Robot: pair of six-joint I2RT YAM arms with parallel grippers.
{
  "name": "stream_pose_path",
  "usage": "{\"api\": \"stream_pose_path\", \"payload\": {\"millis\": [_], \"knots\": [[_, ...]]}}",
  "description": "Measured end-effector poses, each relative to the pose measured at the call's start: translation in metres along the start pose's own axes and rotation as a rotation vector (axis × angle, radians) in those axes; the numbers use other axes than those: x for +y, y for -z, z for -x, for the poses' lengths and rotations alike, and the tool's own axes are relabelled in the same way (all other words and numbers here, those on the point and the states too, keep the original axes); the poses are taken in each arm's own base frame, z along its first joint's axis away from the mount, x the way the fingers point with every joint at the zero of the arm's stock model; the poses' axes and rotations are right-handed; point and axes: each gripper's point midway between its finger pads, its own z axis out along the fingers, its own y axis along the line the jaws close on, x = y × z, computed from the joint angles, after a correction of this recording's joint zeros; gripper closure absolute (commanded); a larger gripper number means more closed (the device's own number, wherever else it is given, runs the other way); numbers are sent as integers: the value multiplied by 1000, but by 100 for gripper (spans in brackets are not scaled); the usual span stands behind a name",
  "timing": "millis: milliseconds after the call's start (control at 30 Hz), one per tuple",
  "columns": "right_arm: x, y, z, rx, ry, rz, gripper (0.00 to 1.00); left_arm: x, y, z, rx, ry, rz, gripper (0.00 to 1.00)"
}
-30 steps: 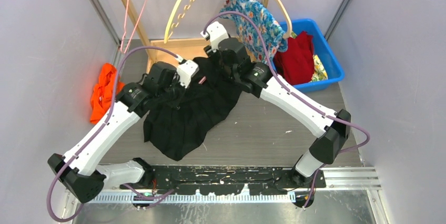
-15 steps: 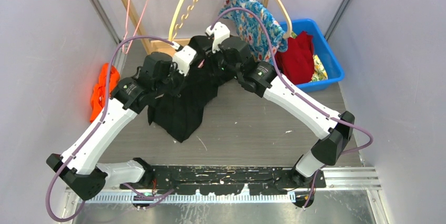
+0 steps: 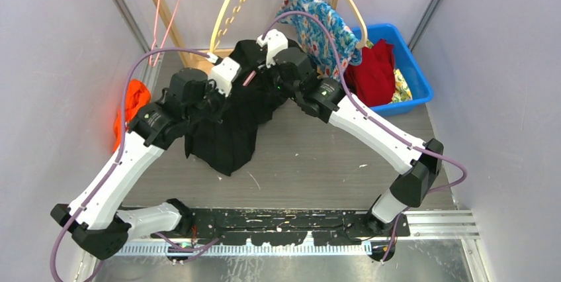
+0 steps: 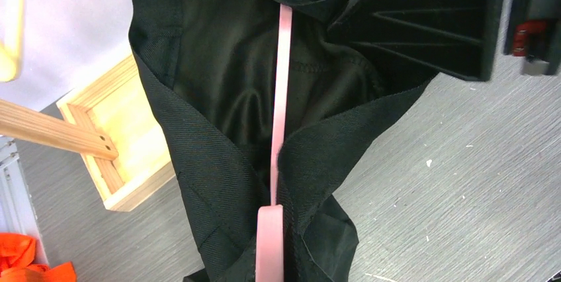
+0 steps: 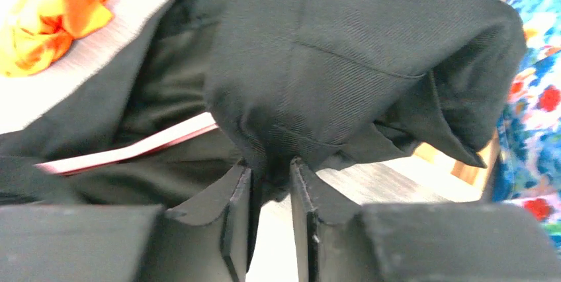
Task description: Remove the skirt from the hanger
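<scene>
The black skirt (image 3: 228, 133) hangs bunched between both arms, its lower end resting on the grey table (image 3: 331, 156). A pink hanger (image 4: 283, 96) runs through the skirt's waist and shows as a pink sliver (image 3: 250, 78) from above. My left gripper (image 3: 233, 87) is shut on the hanger's near end, its fingers hidden by cloth. My right gripper (image 5: 270, 166) is closing on a fold of the skirt (image 5: 344, 77), its fingertips still apart, just right of the left gripper.
A wooden rack base (image 3: 205, 57) stands right behind the skirt. A floral garment (image 3: 324, 24) hangs at the back. A blue bin (image 3: 410, 63) with a red cloth (image 3: 374, 73) is at the back right. An orange cloth (image 3: 129, 106) lies by the left wall.
The left arm has moved up, and the skirt has been lifted from a spread heap into a narrow hanging bunch. The right jaws have narrowed onto the fabric.
</scene>
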Motion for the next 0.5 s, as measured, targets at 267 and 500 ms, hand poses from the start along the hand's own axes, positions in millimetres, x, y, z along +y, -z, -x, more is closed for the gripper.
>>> {"api": "stream_pose_path", "payload": {"millis": [267,500], "knots": [[-16,-9,-2,-8,60,-117,99,3,25,6,-56,7,9,100],[-25,-12,5,-44,95,-211,99,-2,17,-10,-31,25,2,100]]}}
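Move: The black skirt's upper edge is practically at the right hand's fingertips, only about 1 cm ahead and level with them. The pink hanger bar inside the skirt shows some 4 cm to that hand's left, 1 cm ahead and 2 cm lower; the floral skirt hangs about 14 cm ahead and 14 cm right. From the left hand, which already grips the pink hanger, the black skirt's edge lies roughly 10 cm ahead and 11 cm right, about level. The right fingers close from about two-fifths open to shut, pinching the black skirt's edge, as the hand eases some 3 cm forward and to the right, away from the left hand, turning about 10 degrees clockwise and tipping up a little. The left hand keeps its hold on the pink hanger, backing about 2 cm and drifting left while it rises about 2 cm and sinks again. ##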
